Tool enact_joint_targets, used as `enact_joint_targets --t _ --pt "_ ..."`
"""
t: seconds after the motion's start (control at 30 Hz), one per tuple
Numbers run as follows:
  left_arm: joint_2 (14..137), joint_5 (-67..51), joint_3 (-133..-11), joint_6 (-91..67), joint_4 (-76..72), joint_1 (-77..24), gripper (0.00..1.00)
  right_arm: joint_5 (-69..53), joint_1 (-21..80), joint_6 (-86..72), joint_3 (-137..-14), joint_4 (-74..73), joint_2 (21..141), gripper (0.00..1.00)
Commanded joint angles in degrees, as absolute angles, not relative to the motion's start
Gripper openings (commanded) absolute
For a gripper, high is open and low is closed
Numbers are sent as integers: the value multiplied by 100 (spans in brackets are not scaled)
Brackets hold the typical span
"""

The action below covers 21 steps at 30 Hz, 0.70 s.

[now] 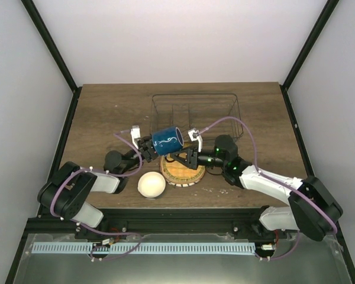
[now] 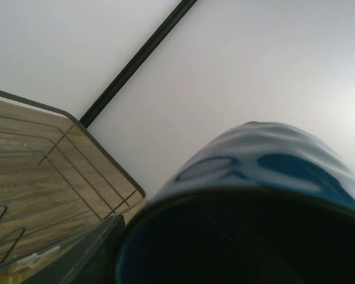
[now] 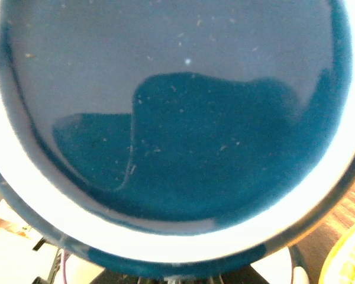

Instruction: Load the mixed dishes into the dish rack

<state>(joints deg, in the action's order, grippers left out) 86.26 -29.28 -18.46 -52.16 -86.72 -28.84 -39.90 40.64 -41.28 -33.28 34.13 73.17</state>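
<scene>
The dark blue mug (image 1: pixel 167 139) hangs tilted on its side above the yellow-orange woven plate (image 1: pixel 183 171), just in front of the wire dish rack (image 1: pixel 192 96). My left gripper (image 1: pixel 147 145) is at its open mouth. In the left wrist view the mug's dark rim (image 2: pixel 266 177) fills the lower right, one finger (image 2: pixel 89 254) lies beside it, and the jaws' gap is hidden. My right gripper (image 1: pixel 186 152) is shut on the mug's handle. The mug's blue bottom (image 3: pixel 177 118) fills the right wrist view and hides the fingers. The cream-white bowl (image 1: pixel 151 184) sits near the front edge.
The rack holds no dishes and its wire wall (image 2: pixel 65 118) is close on the left of the left wrist. A pale edge shows under the yellow plate's near side. Black frame posts run up both sides of the wooden table (image 1: pixel 260 118).
</scene>
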Motion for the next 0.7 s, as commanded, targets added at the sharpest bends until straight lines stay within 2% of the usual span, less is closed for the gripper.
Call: enact_joint_targets --t 0.0,0.27,0.4,0.47,0.67 --pt "8692 -2999 -1665 -5183 -9155 -2804 55 -3392 4052 -3820 -3740 3422 6992 2" --pt "8527 -3113 -1358 -5181 -8967 -2458 70 -2902 3825 -3806 -3788 3033 6658 2" --pt "8093 -3083 -1290 -5039 -8224 -2194 73 -2232 3695 -3502 -4131 2036 6528 2" --pt "7662 -2899 -1330 -4765 -7363 -2133 74 -1635 3679 -3206 -4481 1289 6557 1" --pt "5859 -2058 -2354 -3444 -2882 -2145 76 -455 3389 -3050 -5399 -89 6974 1"
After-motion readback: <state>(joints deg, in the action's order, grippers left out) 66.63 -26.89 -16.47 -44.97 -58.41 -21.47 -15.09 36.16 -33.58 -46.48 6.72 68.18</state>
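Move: Well ahead of the right hand, which already grips the mug by its handle, the dish rack's middle lies some 24 cm farther out, about 6 cm to its right and 17 cm lower. Nearly straight under that hand is the woven plate, 3 cm farther out and 22 cm down; the white bowl sits 6 cm back and 12 cm left, 21 cm below. From the left hand, the rack is roughly 19 cm ahead, 18 cm right and 18 cm down. Carrying the mug by its handle, the right hand swings forward about 9 cm and 5 cm to the right, slowly at first and then faster, over the rack's front part, rising slightly, grip kept and wrist turning some 30 degrees clockwise. The left hand opens wider around the mug's base, dips about 3 cm, then draws off 5 cm to the left and climbs back. ##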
